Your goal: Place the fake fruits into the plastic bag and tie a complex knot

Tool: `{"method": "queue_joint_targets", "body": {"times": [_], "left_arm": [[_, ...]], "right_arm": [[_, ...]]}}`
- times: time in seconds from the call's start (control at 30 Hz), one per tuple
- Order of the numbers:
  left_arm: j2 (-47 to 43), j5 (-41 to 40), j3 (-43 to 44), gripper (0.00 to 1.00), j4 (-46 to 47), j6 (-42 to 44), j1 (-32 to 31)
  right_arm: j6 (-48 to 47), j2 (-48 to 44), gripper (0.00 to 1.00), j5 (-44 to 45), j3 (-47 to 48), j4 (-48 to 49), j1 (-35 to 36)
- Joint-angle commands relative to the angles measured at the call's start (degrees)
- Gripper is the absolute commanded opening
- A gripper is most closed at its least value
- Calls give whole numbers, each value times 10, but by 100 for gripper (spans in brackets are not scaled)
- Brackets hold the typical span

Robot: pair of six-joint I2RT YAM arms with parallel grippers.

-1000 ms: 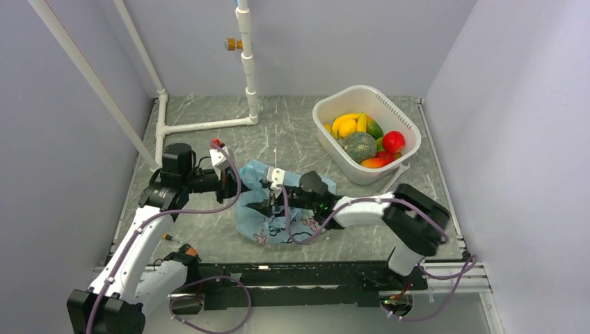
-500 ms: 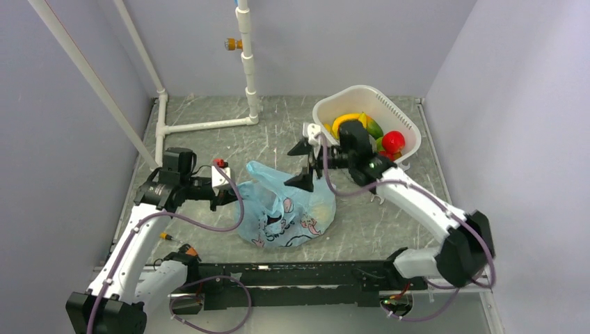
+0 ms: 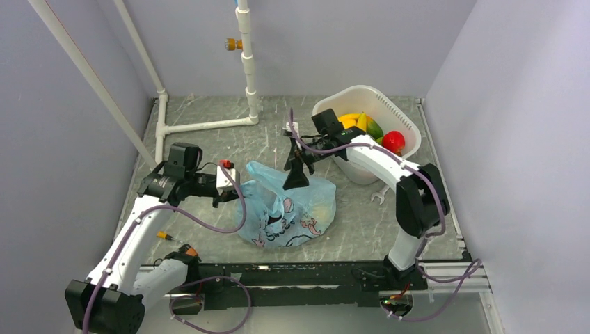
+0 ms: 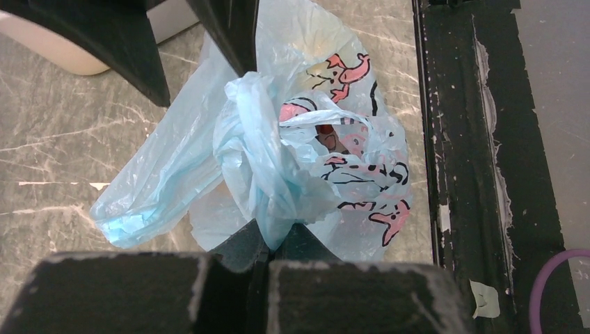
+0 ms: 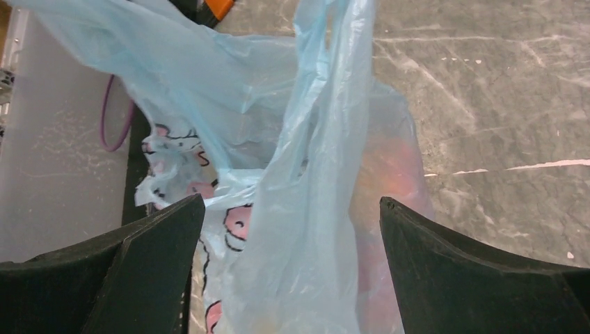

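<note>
The light-blue plastic bag (image 3: 289, 205) lies on the table with pink and black cartoon print. My left gripper (image 3: 226, 184) is shut on a twisted handle of the bag (image 4: 268, 174), with the film pinched between its jaws. My right gripper (image 3: 294, 158) hangs open over the bag's far edge. A loose upright strip of bag film (image 5: 320, 195) stands between its fingers (image 5: 139, 271), ungripped. A peach-coloured fruit (image 5: 393, 174) shows through the film. More fake fruits, yellow (image 3: 346, 124), green (image 3: 374, 129) and red (image 3: 393, 141), lie in the basket. I cannot tell whether the bunched film forms a knot.
The white slotted basket (image 3: 403, 115) stands at the back right, with my right arm reaching across its near rim. White pipes (image 3: 209, 125) run along the back left. A black rail (image 4: 473, 139) borders the table's near edge.
My right gripper opened wide and swung from the bag's middle to its far edge. The left gripper kept its hold on the handle, shifting slightly.
</note>
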Motion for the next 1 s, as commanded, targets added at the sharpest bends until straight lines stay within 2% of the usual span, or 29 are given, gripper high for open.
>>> {"method": "queue_joint_targets", "body": {"times": [0.0,0.13,0.2,0.27,0.37,0.4,0.57,0.77,0.97], "left_arm": [[2,0,21,0,3,11,-7],[8,-5,30,0,-10,20,-9],[11,-7,34,0,-17,27,-9],[17,-11,41,0,-24,27,-10],[36,-22,63,0,-47,38,-11],[46,-25,75,0,-59,45,-12],[118,-42,163,0,-117,81,-38],[174,-77,221,0,-115,95,-98],[245,-115,269,0,-154,139,-132]], "right_arm": [[23,36,100,26,31,21,18],[25,63,99,52,30,42,28],[20,69,86,52,33,41,29],[8,62,52,37,31,39,28],[24,7,6,23,0,71,26],[51,-13,0,27,-14,93,26],[173,-125,0,108,-119,245,49],[198,-140,0,176,-132,225,82],[207,-167,0,163,-142,214,83]]}}
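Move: The bag's upright right-hand strip stands just below the open right fingers, about 5 cm down, 2 cm left and 1 cm ahead. The fruit-filled bag body lies roughly 8 cm back and 12 cm below that hand, and the white basket some 27 cm right and 15 cm ahead. From the left hand, which already holds the bag's twisted handle, the strip is about 12 cm right, 4 cm ahead and 5 cm below. The bag's upright strip is taken by the right hand, which sinks about 5 cm around it, drifting slightly left, shuts from wide open to pinch it, then lifts it some 8 cm, drawing back a little. The left hand, still gripping the twisted handle, then swings it right, forward and slightly up towards the right fingers, turning about 10 degrees clockwise. ##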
